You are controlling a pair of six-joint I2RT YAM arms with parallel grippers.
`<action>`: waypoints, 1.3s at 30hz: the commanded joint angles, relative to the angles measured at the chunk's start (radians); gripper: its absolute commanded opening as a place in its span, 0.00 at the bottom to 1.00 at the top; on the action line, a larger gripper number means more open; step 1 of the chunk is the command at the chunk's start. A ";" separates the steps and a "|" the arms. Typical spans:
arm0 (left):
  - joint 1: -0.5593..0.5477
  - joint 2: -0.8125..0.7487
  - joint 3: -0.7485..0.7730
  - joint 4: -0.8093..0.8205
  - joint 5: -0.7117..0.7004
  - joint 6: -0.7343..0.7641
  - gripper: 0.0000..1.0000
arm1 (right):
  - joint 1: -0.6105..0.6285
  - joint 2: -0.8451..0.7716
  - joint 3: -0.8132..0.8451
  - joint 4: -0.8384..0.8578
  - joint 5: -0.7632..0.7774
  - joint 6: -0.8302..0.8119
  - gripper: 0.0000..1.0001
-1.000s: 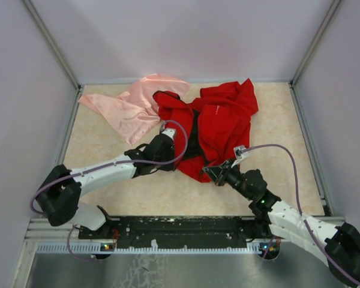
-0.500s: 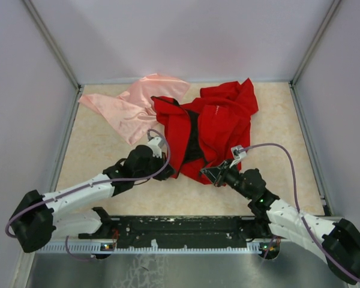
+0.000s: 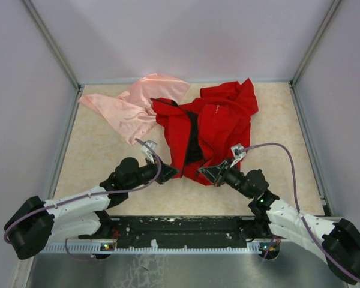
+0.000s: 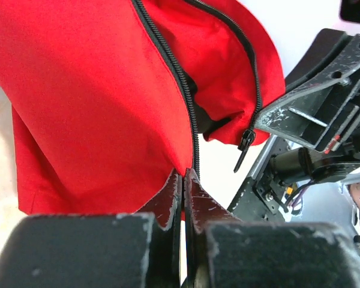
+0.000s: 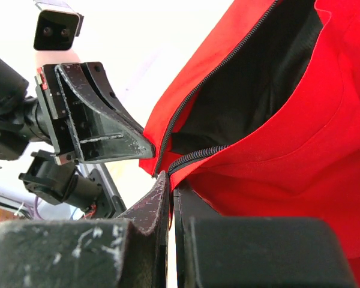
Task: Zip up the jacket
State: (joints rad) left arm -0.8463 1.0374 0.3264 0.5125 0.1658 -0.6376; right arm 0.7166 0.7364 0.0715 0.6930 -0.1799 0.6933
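Note:
The red jacket [image 3: 223,120] lies open and crumpled at mid table, its black lining showing between the two front edges. My left gripper [image 3: 174,173] is shut on the bottom corner of one front edge, right by the black zipper teeth [image 4: 181,81]. My right gripper [image 3: 201,174] is shut on the bottom corner of the other front edge, beside its zipper teeth [image 5: 199,157]. The two grippers face each other a short gap apart. In the left wrist view the slider's pull tab [image 4: 246,144] dangles from the hem held by the right gripper [image 4: 312,114].
A pale pink shiny cloth [image 3: 135,103] lies at the back left, its edge under the jacket's shoulder. Grey walls close in the table on three sides. The black base rail [image 3: 180,228] runs along the near edge.
My left arm has drawn back toward the near edge, pulling its front edge of the jacket down level with the right gripper. The right gripper has barely shifted.

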 commanded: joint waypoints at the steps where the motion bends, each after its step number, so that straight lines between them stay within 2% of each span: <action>1: 0.001 -0.035 -0.049 0.281 0.023 -0.022 0.00 | -0.010 0.008 0.010 0.144 -0.031 0.011 0.00; 9: 0.001 -0.023 -0.135 0.572 -0.034 -0.024 0.00 | -0.009 0.058 0.020 0.246 -0.086 0.016 0.00; 21: 0.002 0.137 -0.107 0.775 0.045 -0.067 0.00 | -0.010 0.182 0.063 0.397 -0.193 0.022 0.00; 39: 0.000 0.216 -0.150 0.946 0.100 -0.096 0.00 | -0.008 0.271 0.076 0.526 -0.222 0.057 0.00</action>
State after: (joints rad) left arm -0.8463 1.2449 0.1841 1.3518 0.2279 -0.7139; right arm 0.7147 1.0092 0.1001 1.1019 -0.3981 0.7464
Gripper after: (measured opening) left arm 0.008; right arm 0.009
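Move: Each hand already pinches the lower zip edge of one front panel of the jacket, raised off the table. From the left hand, the zip slider on the other panel, at the right fingertips, lies about 8 cm to the right, level and neither ahead nor back. From the right hand, the left panel's zip end is about 8 cm left, level fore-and-aft and some 2 cm lower; the black lining lies roughly 9 cm ahead, 2 cm left and 12 cm down. The left hand keeps its pinch and lifts the left panel's zip edge about 7 cm, most of it in the first half, its fingers rolling and tipping up by some 25 degrees and easing only slightly right towards the other hand. The right hand, still shut on the right panel's zip edge, goes up and left by about 3 cm each and back nearly 2 while turning slightly counter-clockwise, bringing its zip edge in towards the left one. ##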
